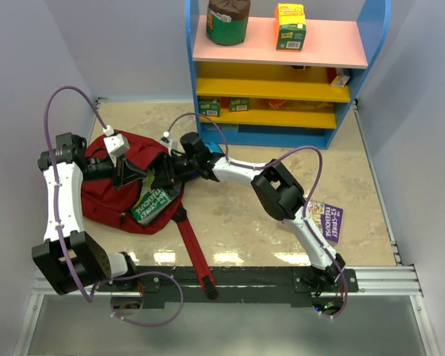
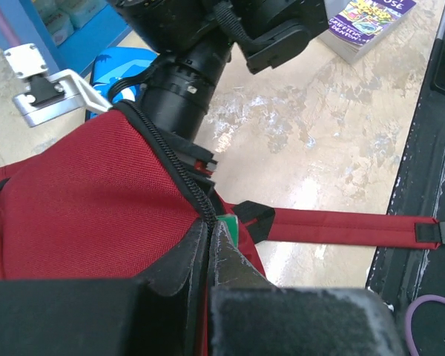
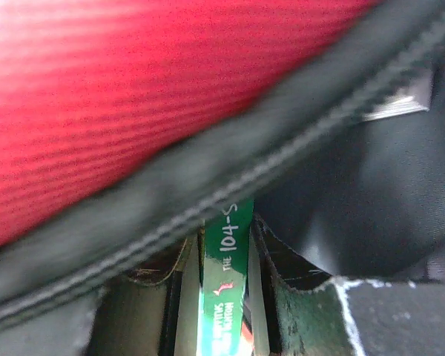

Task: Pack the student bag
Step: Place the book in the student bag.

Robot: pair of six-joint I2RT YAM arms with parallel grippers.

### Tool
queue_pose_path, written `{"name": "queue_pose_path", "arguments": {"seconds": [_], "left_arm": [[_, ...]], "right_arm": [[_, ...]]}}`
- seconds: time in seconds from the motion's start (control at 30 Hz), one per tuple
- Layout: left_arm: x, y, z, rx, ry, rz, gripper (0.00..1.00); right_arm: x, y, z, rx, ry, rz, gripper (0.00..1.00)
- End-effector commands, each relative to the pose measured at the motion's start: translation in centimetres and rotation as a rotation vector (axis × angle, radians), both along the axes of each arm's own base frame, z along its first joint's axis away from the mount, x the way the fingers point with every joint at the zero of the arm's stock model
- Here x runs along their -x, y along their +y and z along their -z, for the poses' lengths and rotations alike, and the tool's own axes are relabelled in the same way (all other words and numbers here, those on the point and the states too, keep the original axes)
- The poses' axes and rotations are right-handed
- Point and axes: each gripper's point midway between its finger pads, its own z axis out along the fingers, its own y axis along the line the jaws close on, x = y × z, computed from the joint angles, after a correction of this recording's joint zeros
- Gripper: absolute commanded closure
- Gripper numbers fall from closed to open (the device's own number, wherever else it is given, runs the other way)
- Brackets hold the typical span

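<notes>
The student bag is a dark red backpack lying on the left of the table, its opening facing right. My left gripper is shut on the bag's black zipper edge, holding the flap up; the left wrist view shows the jaws pinched together on it. A green book sits half inside the opening. My right gripper is shut on that book, whose green spine stands between its fingers under the bag's rim. The bag's inside is dark.
A long red strap trails toward the near edge. A purple book lies at the right. A blue shelf unit stands at the back, with a green tin and a yellow-green box on top. Something blue lies beyond the bag.
</notes>
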Motion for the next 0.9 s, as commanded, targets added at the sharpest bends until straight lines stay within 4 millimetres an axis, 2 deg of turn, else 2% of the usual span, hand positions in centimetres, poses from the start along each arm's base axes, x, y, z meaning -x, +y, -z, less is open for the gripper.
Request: {"name": "queue_pose_path", "arguments": {"seconds": [0.0, 0.03, 0.1, 0.17, 0.27, 0.33, 0.37, 0.4, 0.43, 0.5, 0.53, 0.6, 0.63, 0.67, 0.7, 0.73, 0.77, 0.8, 0.83, 0.87], "left_arm": [[0.5, -1.5, -1.4, 0.072, -0.045, 0.046, 1.00], [0.5, -1.5, -1.3, 0.075, -0.039, 0.047, 1.00], [0.5, -1.6, -1.3, 0.076, -0.036, 0.048, 1.00], [0.4, -1.5, -1.3, 0.075, -0.038, 0.048, 1.00], [0.4, -1.6, -1.6, 0.072, -0.048, 0.050, 1.00], [0.5, -1.6, -1.7, 0.069, -0.053, 0.050, 1.00], [0.6, -1.6, -1.7, 0.069, -0.055, 0.051, 1.00], [0.6, -1.6, -1.6, 0.069, -0.055, 0.051, 1.00], [0.6, -1.6, -1.6, 0.068, -0.053, 0.049, 1.00], [0.6, -1.6, -1.5, 0.066, -0.049, 0.049, 1.00], [0.6, -1.5, -1.6, 0.063, -0.053, 0.048, 1.00], [0.6, -1.5, -1.5, 0.059, -0.051, 0.048, 1.00], [0.6, -1.5, -1.5, 0.057, -0.052, 0.049, 1.00], [0.5, -1.5, -1.4, 0.061, -0.050, 0.050, 1.00], [0.5, -1.6, -1.4, 0.064, -0.049, 0.051, 1.00], [0.5, -1.6, -1.4, 0.067, -0.049, 0.051, 1.00], [0.4, -1.5, -1.5, 0.071, -0.049, 0.050, 1.00], [0.3, -1.6, -1.6, 0.074, -0.050, 0.052, 1.00], [0.3, -1.6, -1.6, 0.074, -0.049, 0.051, 1.00], [0.2, -1.6, -1.8, 0.076, -0.053, 0.051, 1.00]], "right_arm": [[-3.3, 1.3, -5.0, -0.105, 0.031, 0.171, 1.00], [-3.3, 1.2, -4.4, -0.100, 0.073, 0.214, 1.00], [-4.6, 1.5, -6.0, -0.161, 0.058, 0.304, 1.00], [-5.6, 1.4, -6.8, -0.217, 0.095, 0.405, 1.00], [-6.5, 1.4, -6.8, -0.258, 0.216, 0.534, 1.00], [-5.9, 2.5, -6.9, -0.247, 0.296, 0.575, 0.98], [-5.8, 2.9, -7.3, -0.252, 0.294, 0.586, 0.93], [-5.1, 3.7, -7.9, -0.256, 0.281, 0.589, 0.78], [-5.0, 4.2, -9.2, -0.266, 0.247, 0.579, 0.72], [-4.4, 4.8, -9.7, -0.265, 0.223, 0.535, 0.56], [-3.8, 4.9, -10.4, -0.262, 0.172, 0.486, 0.44], [-3.9, 4.1, -10.2, -0.179, 0.094, 0.498, 0.36], [-3.9, 3.2, -9.1, -0.120, 0.027, 0.507, 0.29], [-3.6, 2.5, -10.2, -0.127, -0.006, 0.504, 0.26], [-3.5, 1.8, -9.8, -0.099, -0.031, 0.514, 0.25], [-3.2, 0.8, -7.7, -0.037, -0.054, 0.512, 0.25], [-3.1, 0.2, -8.1, -0.033, -0.075, 0.517, 0.27], [-3.1, -0.2, -7.4, -0.015, -0.089, 0.526, 0.29], [-2.7, -0.8, -5.9, 0.019, -0.100, 0.518, 0.31], [-2.3, -0.9, -5.5, 0.023, -0.101, 0.509, 0.39]]}}
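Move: The bag is where the pinched book is going: its middle lies about 8 cm to my right hand's left, 2 cm back and some 4 cm below. The book's own middle is roughly 6 cm back, 2 cm left and 4 cm below; the blue case sits 15 cm right and 5 cm ahead, the strap buckle 8 cm right and 12 cm back. From my left hand the bag's middle is about 6 cm left, 2 cm back and 13 cm below. Still pinching the book by its spine edge, I swing my right hand clockwise almost 30 degrees while pushing about 3 cm forward and slightly down inside the bag's mouth, then on left and up. On that leftward stretch I open my fingers, let go of the book, and back out to the right, rising to about 5 cm above my lowest point. My left hand stays put, keeping the flap's zipped rim raised. ##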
